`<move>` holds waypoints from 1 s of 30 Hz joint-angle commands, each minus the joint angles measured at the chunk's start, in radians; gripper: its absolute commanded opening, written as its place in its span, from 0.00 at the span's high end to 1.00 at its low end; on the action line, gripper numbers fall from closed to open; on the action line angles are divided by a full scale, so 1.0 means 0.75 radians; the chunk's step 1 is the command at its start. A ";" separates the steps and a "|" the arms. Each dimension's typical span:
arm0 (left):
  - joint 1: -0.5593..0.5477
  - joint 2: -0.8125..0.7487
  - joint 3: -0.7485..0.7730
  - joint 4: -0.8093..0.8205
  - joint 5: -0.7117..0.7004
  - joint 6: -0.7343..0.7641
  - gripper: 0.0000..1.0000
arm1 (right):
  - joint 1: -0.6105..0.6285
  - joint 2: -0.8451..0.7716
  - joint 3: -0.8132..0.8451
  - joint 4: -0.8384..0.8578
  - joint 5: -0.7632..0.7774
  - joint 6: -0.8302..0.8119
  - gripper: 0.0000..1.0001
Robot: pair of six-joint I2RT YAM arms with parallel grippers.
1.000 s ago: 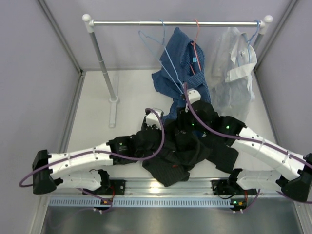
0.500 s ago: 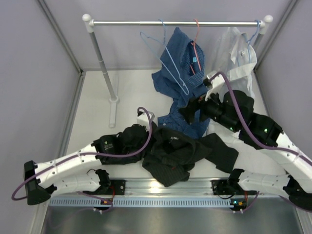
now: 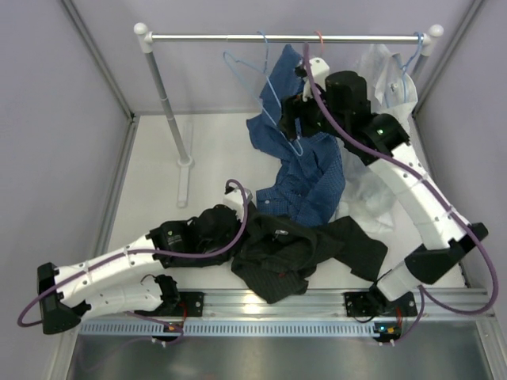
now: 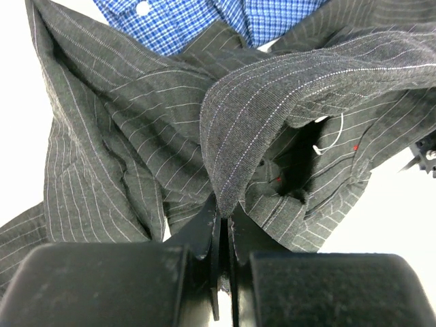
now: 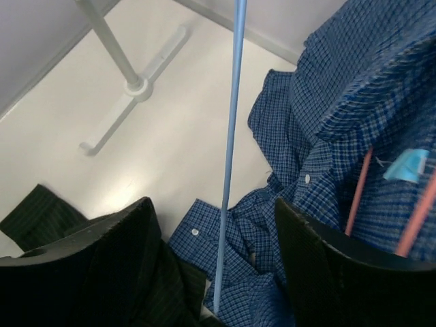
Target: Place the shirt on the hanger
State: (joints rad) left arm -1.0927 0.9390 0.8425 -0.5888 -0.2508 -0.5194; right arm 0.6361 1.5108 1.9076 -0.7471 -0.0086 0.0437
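The shirt [image 3: 301, 245], dark with thin pinstripes, lies crumpled on the white table in front of the arm bases. My left gripper [image 3: 244, 231] is at its left edge. In the left wrist view the jaws [image 4: 222, 216] are shut on a raised fold of the shirt [image 4: 136, 136]. The hanger [image 3: 252, 89], thin light-blue wire, hangs from the rail. My right gripper [image 3: 291, 119] is raised beside its lower corner. In the right wrist view the hanger wire [image 5: 230, 157] runs down between the open fingers [image 5: 102, 266] of the right gripper [image 5: 214, 228] without touching either.
A blue checked shirt [image 3: 305, 174] hangs from a red wire hanger [image 3: 318, 55] and trails onto the table beside the dark shirt. A white shirt [image 3: 384, 103] hangs at the right end of the rail [image 3: 206, 37]. The rack post [image 3: 166, 103] stands left.
The right arm let go at the dark shirt, rose to the rail and now straddles the light-blue hanger with open jaws. The left arm drew back slightly, still holding the shirt.
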 commanded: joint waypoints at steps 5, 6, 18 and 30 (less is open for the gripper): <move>0.005 -0.035 -0.035 -0.006 0.005 0.009 1.00 | -0.010 0.190 0.136 -0.074 -0.017 -0.048 0.52; 0.005 -0.043 -0.039 -0.008 0.005 0.009 1.00 | -0.022 0.215 0.142 -0.074 -0.011 -0.046 0.59; 0.005 -0.043 -0.054 -0.009 0.021 -0.001 1.00 | -0.038 0.221 0.154 -0.076 -0.058 -0.048 0.80; 0.005 -0.045 -0.058 -0.009 0.028 -0.001 1.00 | -0.036 0.235 0.167 -0.076 -0.062 -0.048 0.95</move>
State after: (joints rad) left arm -1.0927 0.9161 0.8051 -0.5980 -0.2394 -0.5205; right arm 0.6186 1.7031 1.9850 -0.8013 -0.0395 0.0181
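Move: The near lower leg of the blue hanger already runs between my open right fingers; the spot I want on it is about 4 cm ahead, 2 cm to the left and 6 cm below. The pink hanger stands some 8 cm ahead and 8 cm to the right, about 4 cm lower. The blue checked shirt's middle is roughly 5 cm ahead, 5 cm right and 18 cm down. From my left hand the blue hanger leg lies about 23 cm ahead, 13 cm right and 16 cm higher. I sink my right hand some 7 cm while reaching about 4 cm forward and a little left onto the blue hanger's near leg, tipping the wrist slightly and closing the fingers as I go. Then I ease up 1 cm, hold there and shut them the rest of the way, pinching the wire. My left hand keeps its grip on the dark shirt. ##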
